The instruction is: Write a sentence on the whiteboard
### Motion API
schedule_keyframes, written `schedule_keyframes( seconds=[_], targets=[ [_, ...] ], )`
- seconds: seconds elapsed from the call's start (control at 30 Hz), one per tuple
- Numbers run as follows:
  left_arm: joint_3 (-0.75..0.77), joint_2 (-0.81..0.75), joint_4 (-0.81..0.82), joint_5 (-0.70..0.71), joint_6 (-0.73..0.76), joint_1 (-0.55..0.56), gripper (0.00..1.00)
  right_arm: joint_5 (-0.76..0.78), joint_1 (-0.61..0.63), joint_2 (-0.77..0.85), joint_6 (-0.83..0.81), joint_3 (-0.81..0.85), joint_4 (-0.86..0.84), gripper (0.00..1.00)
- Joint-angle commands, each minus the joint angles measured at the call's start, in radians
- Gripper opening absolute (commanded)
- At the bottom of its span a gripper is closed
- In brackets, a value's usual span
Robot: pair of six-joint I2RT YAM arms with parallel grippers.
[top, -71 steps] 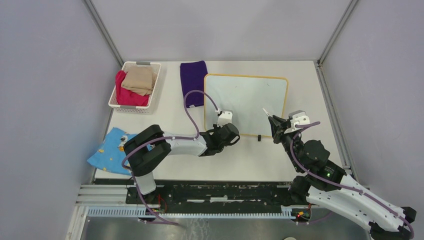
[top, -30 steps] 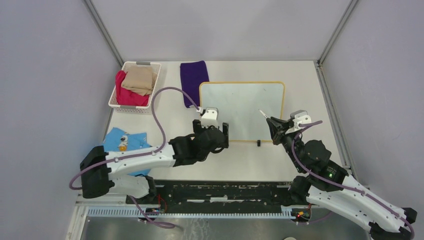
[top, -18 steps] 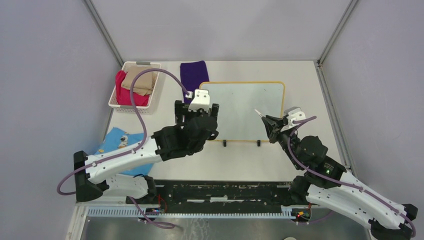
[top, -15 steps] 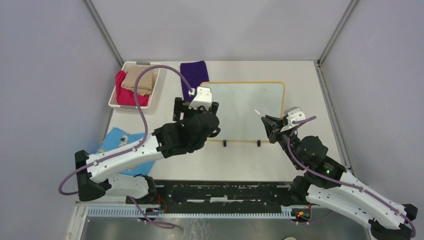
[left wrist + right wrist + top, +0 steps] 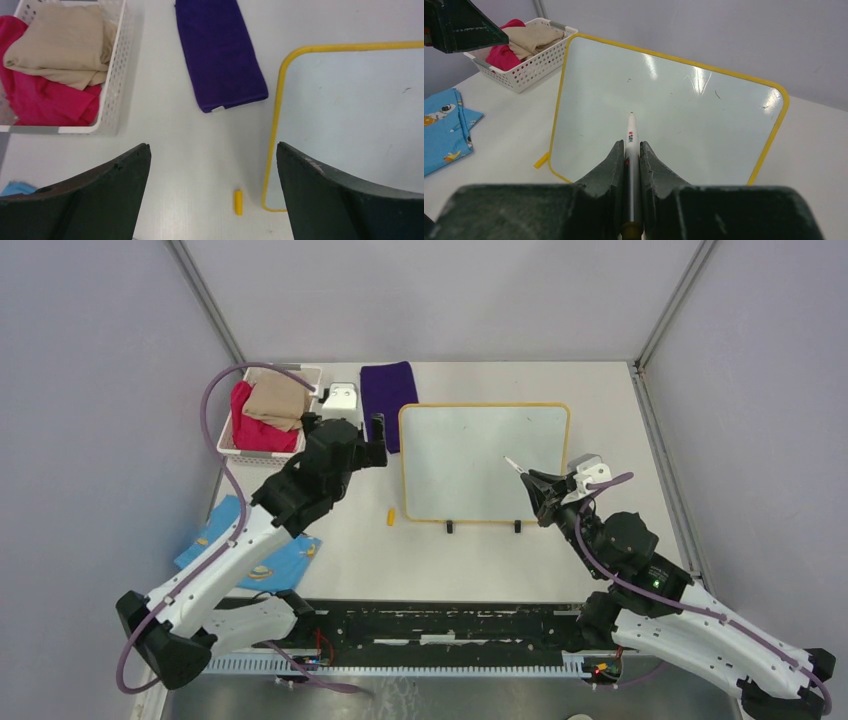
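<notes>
The whiteboard [image 5: 470, 455] stands propped on two black feet at the table's middle, its yellow-framed face blank; no sentence shows on it. My right gripper [image 5: 535, 483] is shut on a white marker [image 5: 514, 466], whose bare tip hovers over the board's right half. In the right wrist view the marker [image 5: 631, 131] sticks out between the shut fingers [image 5: 614, 155], pointing at the whiteboard [image 5: 674, 95]. My left gripper [image 5: 345, 430] hangs open and empty left of the board. Below its wide fingers [image 5: 125, 165] lies the table beside the whiteboard's [image 5: 350, 115] left edge.
A small yellow cap [image 5: 391, 516] lies on the table by the board's lower left corner. A white basket [image 5: 262, 452] of folded clothes sits at the back left, with a purple cloth [image 5: 388, 390] beside it. A blue printed cloth [image 5: 215, 540] lies at the front left.
My left gripper has left the board's lower left corner, opened wide and swung up and left toward the basket. The yellow cap now shows on the table. The right gripper barely moved.
</notes>
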State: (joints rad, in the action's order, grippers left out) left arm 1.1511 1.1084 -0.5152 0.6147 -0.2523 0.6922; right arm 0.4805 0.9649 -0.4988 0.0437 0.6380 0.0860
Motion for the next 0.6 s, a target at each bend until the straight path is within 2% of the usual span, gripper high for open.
schedule_keyframes(
  seconds=[0.0,0.1,0.3,0.47,0.57],
  targets=[
    [-0.158,-0.135,0.393,-0.083,-0.108,-0.039,1.0,-0.018,0.001,0.002,-0.007,0.022,-0.061,0.0],
    [-0.246,-0.166,0.534,-0.32,-0.163,-0.13,1.0,-0.028,0.0,-0.011,-0.002,0.022,-0.073,0.0],
    [-0.272,-0.06,0.629,-0.786,-0.249,-0.329,1.0,-0.057,0.001,-0.069,0.0,0.034,-0.11,0.0],
    [-0.331,-0.04,0.772,-1.02,-0.241,-0.34,1.0,-0.069,0.001,-0.111,0.002,0.032,-0.152,0.0],
    [-0.37,-0.023,0.839,-1.103,-0.235,-0.34,1.0,-0.091,0.0,-0.157,0.003,0.05,-0.174,0.0]
  ],
)
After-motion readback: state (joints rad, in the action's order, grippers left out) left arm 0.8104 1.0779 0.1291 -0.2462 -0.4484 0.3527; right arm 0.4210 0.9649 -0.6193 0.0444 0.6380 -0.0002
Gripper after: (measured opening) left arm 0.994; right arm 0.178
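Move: The right hand holds the uncapped marker, with the whiteboard's middle about 18 cm ahead, 4 cm left and 29 cm below it. The yellow cap lies some 3 cm ahead and 28 cm left of this hand on the table. From the empty left hand, the whiteboard is roughly 8 cm ahead, 32 cm right and 28 cm below; the cap is 7 cm back and 8 cm right, the purple cloth 25 cm ahead and 6 cm right. The left hand, wide open and empty, swings forward nearly 4 cm, then right about 5 cm, easing back and down slightly towards the whiteboard, while it rolls some 30 degrees with its left side sinking and turns about 25 degrees clockwise. The right hand keeps its grip on the marker, tip forward and left, and carries it about 3 cm left and a little down, high over the board and without touching it. ##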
